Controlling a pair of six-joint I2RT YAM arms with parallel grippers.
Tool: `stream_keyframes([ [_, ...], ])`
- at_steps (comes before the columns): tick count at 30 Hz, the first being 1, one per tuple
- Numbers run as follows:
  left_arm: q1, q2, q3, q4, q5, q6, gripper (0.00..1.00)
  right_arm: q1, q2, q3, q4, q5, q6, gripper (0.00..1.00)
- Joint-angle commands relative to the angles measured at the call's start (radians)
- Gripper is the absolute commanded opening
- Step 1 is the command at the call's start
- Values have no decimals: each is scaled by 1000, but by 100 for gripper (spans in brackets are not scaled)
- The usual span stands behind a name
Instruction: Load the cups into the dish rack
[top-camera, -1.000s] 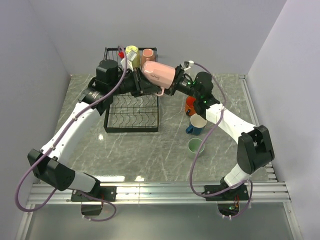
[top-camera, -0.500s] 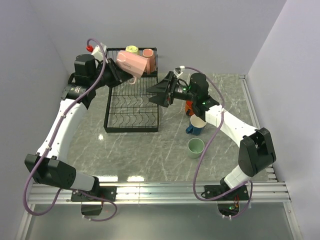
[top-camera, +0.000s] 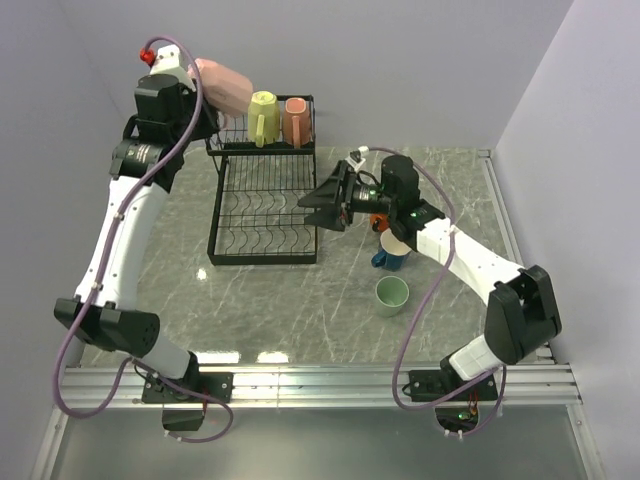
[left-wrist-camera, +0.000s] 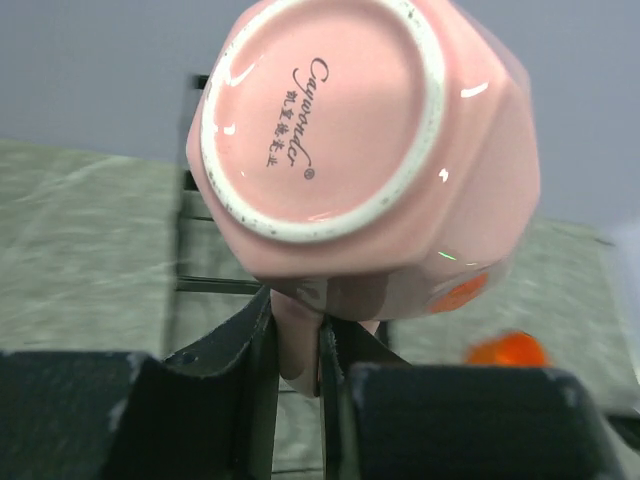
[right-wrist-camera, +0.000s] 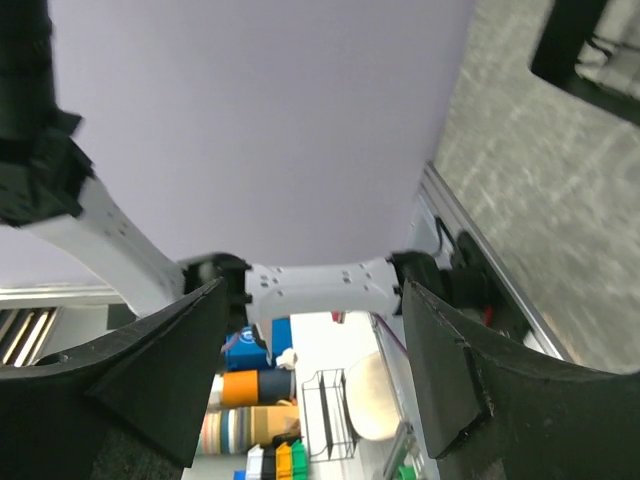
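Observation:
My left gripper (top-camera: 203, 98) is shut on the handle of a pink cup (top-camera: 226, 86), held high at the back left, just left of the dish rack's upper basket. In the left wrist view the pink cup (left-wrist-camera: 360, 150) shows its base, its handle pinched between my fingers (left-wrist-camera: 255, 360). The black wire dish rack (top-camera: 262, 205) holds a pale yellow cup (top-camera: 262, 113) and a second pink cup (top-camera: 295, 117) in its upper basket. My right gripper (top-camera: 318, 201) is open and empty beside the rack's right side. The blue cup (top-camera: 394, 248), green cup (top-camera: 392, 294) and orange cup (top-camera: 380, 214) stand on the table.
The orange cup is mostly hidden behind my right arm. The rack's lower tray (top-camera: 264, 240) holds nothing. The walls close in the back and both sides. The right wrist view shows the wall and the left arm (right-wrist-camera: 320, 285) between the open fingers.
My left gripper has taken the pink cup from the right gripper and lifted it up and to the left, past the rack's upper basket. The right gripper has opened and drawn back slightly.

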Motion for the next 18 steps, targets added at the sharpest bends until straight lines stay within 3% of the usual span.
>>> stream_keyframes([
  [1,-2,54,62,35,-255,118,0,-19,-86,-41,-92,-33,-78,76],
  [7,-35,192,134,35,-464,165,0,-42,-152,-94,-240,-36,-159,75],
  [18,-33,312,169,81,-504,187,0,-79,-223,-140,-332,-12,-203,74],
])
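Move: The left hand holds the pink mug by its handle; the empty left end of the dish rack's upper tier lies about 11 cm ahead, level sideways and some 12 cm below. The yellow mug there stands 9 cm to that hand's right, the salmon mug 17 cm, both 11 cm ahead. The blue mug is some 4 cm ahead of the right hand, 18 cm right and 27 cm below; the orange mug stands 9 cm beyond it, the green cup 12 cm nearer. Down by about 11 cm, while going 7 cm forward and 5 cm left, the left hand lowers the pink mug into the upper tier beside the yellow mug, tipping its fingers downward, rolling its left side up and turning counter-clockwise, then holds nearly still with the handle still pinched. The empty right hand eases some 5 cm right, with a little down and back, towards the blue mug, fingers staying open. ##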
